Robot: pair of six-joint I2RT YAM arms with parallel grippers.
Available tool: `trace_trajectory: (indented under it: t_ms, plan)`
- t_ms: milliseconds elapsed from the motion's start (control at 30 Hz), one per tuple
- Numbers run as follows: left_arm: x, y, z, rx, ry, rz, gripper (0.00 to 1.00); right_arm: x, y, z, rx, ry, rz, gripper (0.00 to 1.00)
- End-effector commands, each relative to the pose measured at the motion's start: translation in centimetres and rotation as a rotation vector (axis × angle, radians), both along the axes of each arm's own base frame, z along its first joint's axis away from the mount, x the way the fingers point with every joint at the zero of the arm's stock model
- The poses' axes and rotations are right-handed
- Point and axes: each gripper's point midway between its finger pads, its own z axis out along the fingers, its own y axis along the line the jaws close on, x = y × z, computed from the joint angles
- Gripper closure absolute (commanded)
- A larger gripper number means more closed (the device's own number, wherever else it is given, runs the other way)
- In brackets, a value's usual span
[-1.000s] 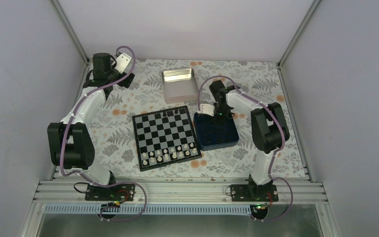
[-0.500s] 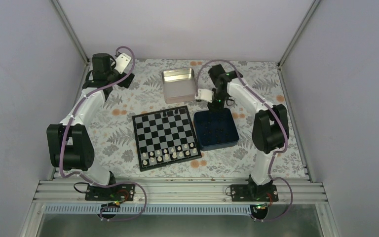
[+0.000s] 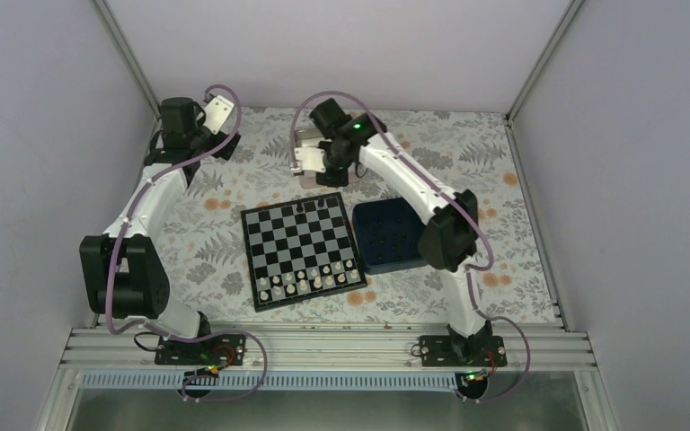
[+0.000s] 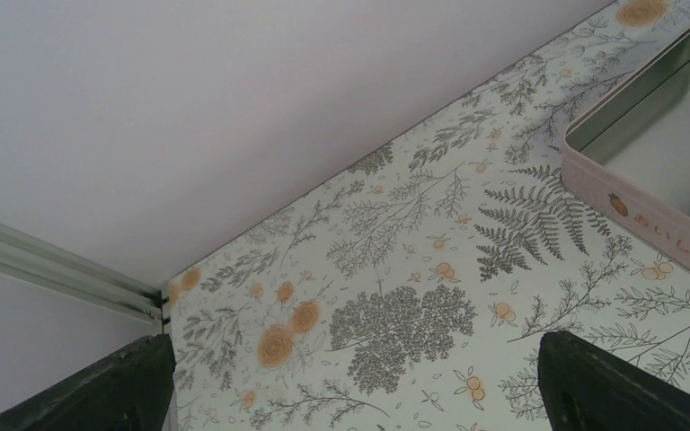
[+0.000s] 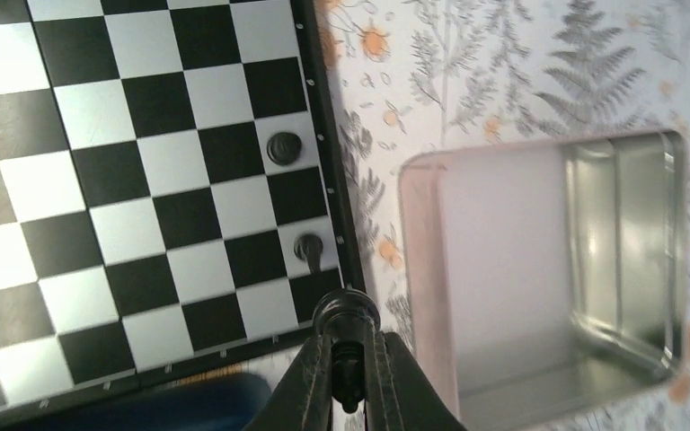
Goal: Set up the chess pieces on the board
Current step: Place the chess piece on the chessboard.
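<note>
My right gripper is shut on a black chess piece, held in the air over the board's far right corner. The board fills the upper left of the right wrist view, with two black chess pieces standing along its far edge. In the top view the right gripper hangs over the tin. Cream-white chessmen fill the board's two near rows. My left gripper is open and empty, high over the tablecloth at the far left corner.
A shiny metal tin lies empty just beyond the board, also at the right of the left wrist view. A navy blue box sits right of the board. Walls close in the far left corner.
My right gripper has risen out of the blue box with the black piece and swung left and away to the board's far edge. The left arm barely shifted.
</note>
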Motion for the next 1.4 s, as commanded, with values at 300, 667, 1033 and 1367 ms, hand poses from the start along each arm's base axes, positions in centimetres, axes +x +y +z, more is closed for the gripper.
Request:
trace_trajectory:
  t_ms: [300,667,1033,1367]
  plan:
    - [-0.9,0.8,1.2,-0.007,-0.048,-0.002,0.0,0.3,4.4,-6.4,-0.053,0.027,0.08,0.94]
    - [-1.1,1.1,0.5,-0.018,-0.042,-0.006,0.0,0.4,5.3,-10.0,-0.049,0.077,0.081,0.93]
    - [-1.1,1.3,0.0,-0.021,-0.033,-0.007,0.0,-0.1,5.5,-12.2,-0.064,0.124,0.092,0.93]
    - [-1.2,1.4,-0.3,-0.024,-0.027,-0.006,0.0,-0.4,5.5,-13.2,-0.072,0.148,0.099,0.93]
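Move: The dark chess piece in the right fingers is bound for the empty black square in the board's far row, about 5 cm to the right hand's left, level fore-and-aft and some 17 cm below. The two standing dark pieces flank that square, one about 2 cm to its right, the other 3 cm to its left; the tin tray lies 12 cm beyond the square. From the left hand, the square is about 21 cm right, 11 cm back and 23 cm down. The dark piece, still pinched by its top in the nearly shut right fingers, is carried down about 12 cm and some 5 cm left, towards the gap between the two standing dark pieces. The sideways swing comes mostly early, the wrist tips only slightly, and the hand then all but stops low over the far row, its grip kept. ##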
